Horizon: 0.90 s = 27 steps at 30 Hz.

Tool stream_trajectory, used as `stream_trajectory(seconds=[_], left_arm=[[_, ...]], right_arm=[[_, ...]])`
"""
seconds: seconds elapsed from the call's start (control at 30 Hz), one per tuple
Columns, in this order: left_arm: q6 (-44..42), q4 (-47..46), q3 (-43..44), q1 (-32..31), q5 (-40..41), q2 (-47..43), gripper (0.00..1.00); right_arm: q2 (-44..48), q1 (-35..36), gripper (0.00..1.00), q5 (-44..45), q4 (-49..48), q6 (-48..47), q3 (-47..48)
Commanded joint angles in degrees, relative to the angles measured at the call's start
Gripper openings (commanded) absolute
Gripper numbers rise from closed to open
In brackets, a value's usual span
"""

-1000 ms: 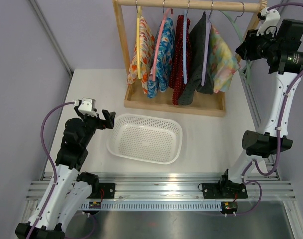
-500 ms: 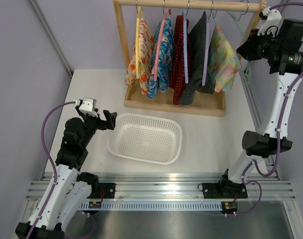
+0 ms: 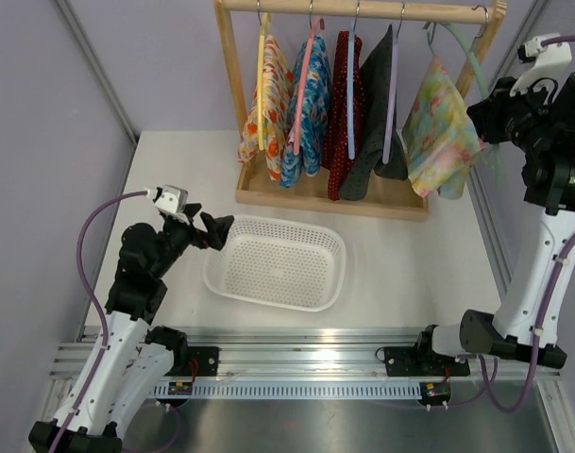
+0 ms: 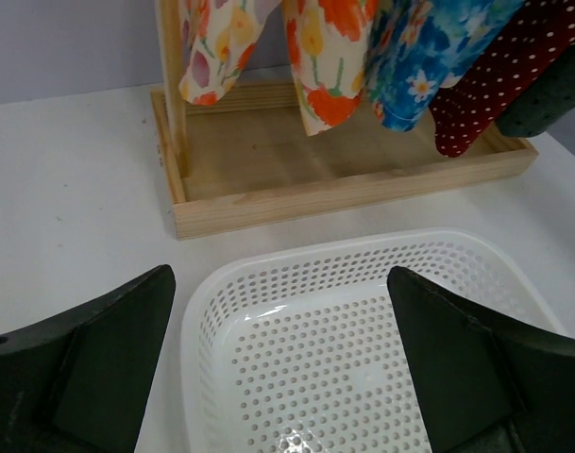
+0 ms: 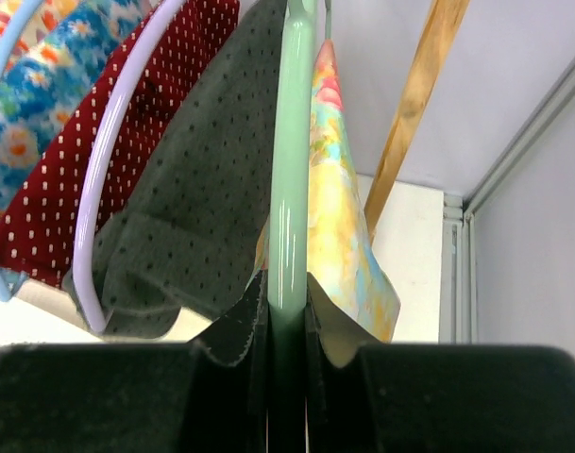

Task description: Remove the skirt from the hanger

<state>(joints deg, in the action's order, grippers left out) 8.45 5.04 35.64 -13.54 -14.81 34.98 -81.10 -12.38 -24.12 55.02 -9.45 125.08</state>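
The pastel yellow floral skirt (image 3: 441, 132) hangs on a pale green hanger (image 3: 468, 55), the rightmost one on the wooden rail (image 3: 353, 9). My right gripper (image 3: 495, 106) is at the hanger's right arm, high beside the rack's right post. In the right wrist view the green hanger (image 5: 290, 170) runs straight between the jaws, and my right gripper (image 5: 289, 302) is shut on it, with the skirt (image 5: 342, 226) draped just right of the bar. My left gripper (image 3: 213, 231) is open at the basket's left end, and the left wrist view shows it (image 4: 282, 368) holding nothing.
A white perforated basket (image 3: 278, 225) sits in the table's middle, its rim (image 4: 296, 257) below my left fingers. Several other garments (image 3: 315, 104) hang on coloured hangers left of the skirt. The rack's wooden base (image 3: 334, 193) stands behind the basket. A metal frame post (image 3: 485, 208) runs along the right.
My right gripper has shut on the green hanger and drawn it to the right along the rail, so the skirt now hangs apart from the dark garment. The left gripper tipped slightly toward the basket.
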Motion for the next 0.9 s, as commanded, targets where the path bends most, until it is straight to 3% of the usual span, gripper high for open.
stream_trajectory(seconds=[0.0,0.23,0.3,0.43,0.47,0.57,0.67,0.87], left_arm=[[1.83,-6.88,0.58,-0.52,-6.89,0.00,0.99],[4.12,-9.78,1.45,-7.01,-12.53,1.93,0.99],[3.95,-9.35,3.12,-13.33,-10.95,2.81,0.99],[2.19,-10.39,6.02,-30.02,2.10,6.40,0.99],[1.58,-12.49,6.98,-37.54,5.02,8.68,0.99],[-1.24,-20.37,8.39,-49.43,12.77,16.48,0.99],[-1.86,-28.47,11.46,-55.08,14.54,24.31,0.99],[-0.01,-36.83,22.97,-58.18,15.16,45.86,0.99]], right_arm=[[6.56,-0.19,0.00,1.79,-8.35,-2.67,-5.53],[18.32,-0.19,0.00,3.46,-4.85,-4.08,-18.52],[21.41,-0.19,0.00,3.90,-4.23,-3.56,-22.14],[29.57,-0.71,0.00,4.61,-3.43,-1.10,-32.85],[30.81,-1.15,0.00,4.35,-3.17,-0.75,-34.27],[35.21,-1.85,0.00,2.34,-2.91,0.57,-39.64],[39.08,-3.08,0.00,-1.18,-2.90,1.89,-44.12],[44.01,-5.28,0.00,-9.27,-4.49,4.18,-51.15]])
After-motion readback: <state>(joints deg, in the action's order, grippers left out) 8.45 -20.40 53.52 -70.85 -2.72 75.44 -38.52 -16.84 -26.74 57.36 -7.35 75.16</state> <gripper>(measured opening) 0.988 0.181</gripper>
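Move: The skirt hangs on the green hanger already pinched in the right fingers, its middle about 8 cm ahead of that hand, 3 cm left and 10 cm below. The grey skirt hangs some 10 cm ahead, 15 cm left and 8 cm below the same hand. From the open left hand, the held skirt is roughly 48 cm to the right, 16 cm ahead and 13 cm higher; the basket's middle is about 11 cm right, 5 cm ahead and 23 cm below. Keeping its pinch on the green hanger, the right hand draws back and down together, about 15 cm each, away from the rack, nose dipping slightly. The left hand, wide open, sweeps right past the basket, over 30 cm and also some 14 cm back, turning about 45 degrees clockwise to face the skirt; it doesn't touch it yet. ##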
